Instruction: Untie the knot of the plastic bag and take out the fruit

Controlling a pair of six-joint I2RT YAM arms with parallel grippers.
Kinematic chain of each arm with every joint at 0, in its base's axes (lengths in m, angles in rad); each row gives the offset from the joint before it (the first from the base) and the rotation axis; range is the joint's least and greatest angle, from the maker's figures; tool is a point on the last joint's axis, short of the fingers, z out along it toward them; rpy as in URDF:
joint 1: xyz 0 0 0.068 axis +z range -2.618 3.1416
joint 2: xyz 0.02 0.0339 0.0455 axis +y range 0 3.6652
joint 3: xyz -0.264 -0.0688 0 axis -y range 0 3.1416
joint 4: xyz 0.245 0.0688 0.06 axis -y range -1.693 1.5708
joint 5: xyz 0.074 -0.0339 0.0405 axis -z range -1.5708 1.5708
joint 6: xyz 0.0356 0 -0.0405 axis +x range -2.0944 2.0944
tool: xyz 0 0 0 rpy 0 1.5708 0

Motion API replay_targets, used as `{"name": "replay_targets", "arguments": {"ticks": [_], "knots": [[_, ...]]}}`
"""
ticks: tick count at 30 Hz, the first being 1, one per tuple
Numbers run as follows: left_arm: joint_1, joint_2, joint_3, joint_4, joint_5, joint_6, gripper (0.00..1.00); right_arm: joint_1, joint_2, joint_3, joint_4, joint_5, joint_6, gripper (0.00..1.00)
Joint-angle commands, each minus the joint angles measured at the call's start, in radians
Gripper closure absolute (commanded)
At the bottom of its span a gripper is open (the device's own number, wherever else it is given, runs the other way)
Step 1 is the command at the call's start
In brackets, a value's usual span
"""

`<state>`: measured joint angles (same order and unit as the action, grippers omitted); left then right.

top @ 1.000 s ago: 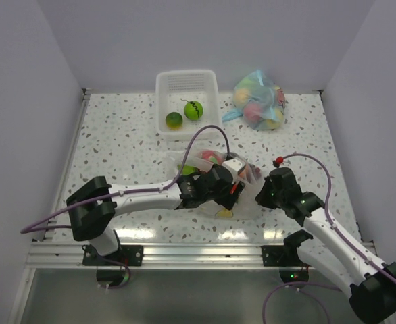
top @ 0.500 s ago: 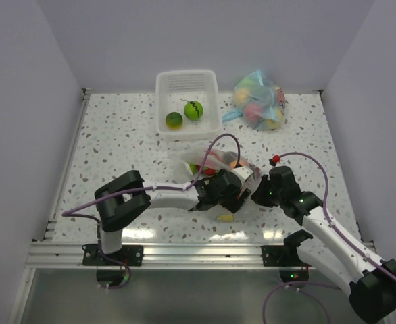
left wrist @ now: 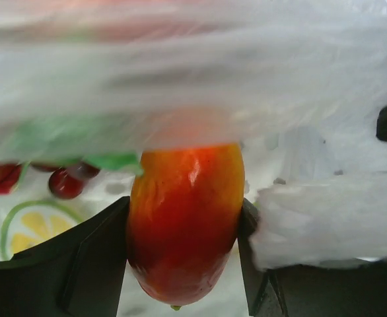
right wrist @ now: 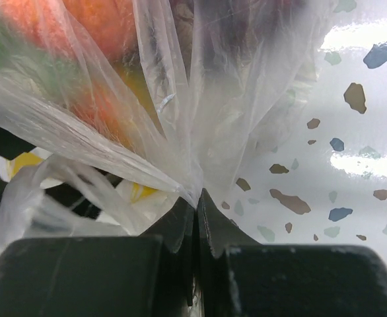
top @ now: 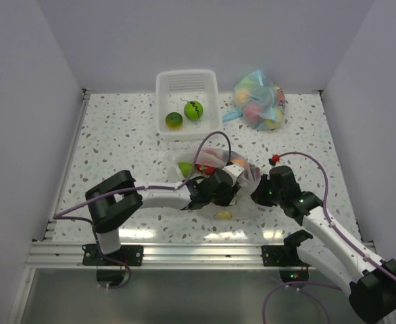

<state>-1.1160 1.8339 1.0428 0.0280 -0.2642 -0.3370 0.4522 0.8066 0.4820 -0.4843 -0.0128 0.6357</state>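
Note:
The clear plastic bag (top: 211, 159) lies at mid-table with its mouth toward the arms. My left gripper (top: 230, 179) reaches into it. In the left wrist view both fingers (left wrist: 101, 247) press the sides of a red-orange fruit (left wrist: 187, 211), so the left gripper (left wrist: 182, 228) is shut on it. Crinkled bag film (left wrist: 259, 72) hangs over the fruit. Dark red grapes (left wrist: 67, 183) and a citrus slice (left wrist: 25, 228) lie behind. My right gripper (right wrist: 197, 197) is shut on a pinched fold of the bag (right wrist: 180, 105), at the bag's right edge (top: 255, 192). The knot is not in view.
A white basket (top: 160, 101) at the back holds two green fruits (top: 193, 110). A blue-tinted bag of pastel fruit (top: 259, 102) lies to its right. A yellow slice (top: 221, 215) rests in the clear bag, at its front edge. Walls stand close on three sides.
My left arm's elbow has swung forward and right, and its gripper has pushed further into the bag's mouth. The bag has shifted a little. My right gripper has kept its pinch.

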Motion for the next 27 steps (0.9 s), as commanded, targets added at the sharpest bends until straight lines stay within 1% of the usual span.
{"name": "replay_targets", "arguments": {"ticks": [1,6,11,14,16,18,20,22,24,26,27], "knots": [[0.024,-0.120,-0.062,0.017,-0.012,0.007,0.67,0.000,-0.007,-0.002,0.018,0.011,-0.014,1.00],[0.048,-0.199,-0.147,-0.027,-0.001,-0.011,0.68,0.002,-0.010,0.012,0.003,0.066,-0.013,1.00],[0.054,-0.332,-0.179,-0.094,0.028,0.000,0.71,0.000,0.002,0.029,0.004,0.094,-0.007,1.00],[0.054,-0.438,-0.190,-0.106,0.086,0.007,0.71,0.000,0.016,0.036,0.004,0.096,-0.016,1.00],[0.053,-0.523,-0.205,-0.097,0.157,0.018,0.72,0.000,0.022,0.038,0.004,0.103,-0.027,1.00],[0.053,-0.568,-0.207,-0.080,0.231,0.021,0.73,0.000,0.032,0.035,0.010,0.093,-0.025,1.00],[0.054,-0.622,-0.198,-0.063,0.307,0.027,0.74,0.000,0.040,0.032,0.018,0.085,-0.028,1.00],[0.054,-0.648,-0.158,-0.062,0.324,0.024,0.75,-0.001,0.046,0.032,0.024,0.068,-0.030,1.00],[0.061,-0.650,-0.089,-0.068,0.318,0.010,0.76,0.000,0.060,0.033,0.026,0.059,-0.033,1.00],[0.093,-0.641,-0.041,-0.068,0.294,-0.003,0.78,0.000,0.068,0.038,0.023,0.047,-0.042,1.00],[0.114,-0.627,0.006,-0.068,0.284,-0.016,0.79,0.000,0.069,0.040,0.021,0.045,-0.045,1.00]]}}
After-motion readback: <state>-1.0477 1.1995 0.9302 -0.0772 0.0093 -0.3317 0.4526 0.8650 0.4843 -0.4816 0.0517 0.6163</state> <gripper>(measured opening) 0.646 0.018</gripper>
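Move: The left hand already grips the mango low inside the open plastic bag. The white basket's middle lies about 36 cm ahead and 17 cm to its left, at near its height; the striped green fruit in that basket is some 33 cm ahead and 15 cm left. In the bag, the peach sits about 12 cm ahead and 2 cm right, the lemon slice roughly 7 cm back and 4 cm left. From the right hand, the basket is some 36 cm ahead, 25 cm left and 4 cm lower. Sliding left about 6 cm, nearly level, the left hand first brings the mango away from the side held by the right hand, then lifts steeply out of the bag to some 19 cm above its start, easing back a little. Its fingers keep their hold and tip up about 25 degrees to point flatter and more to the right, while the right hand, barely shifting, stays shut on the plastic. ##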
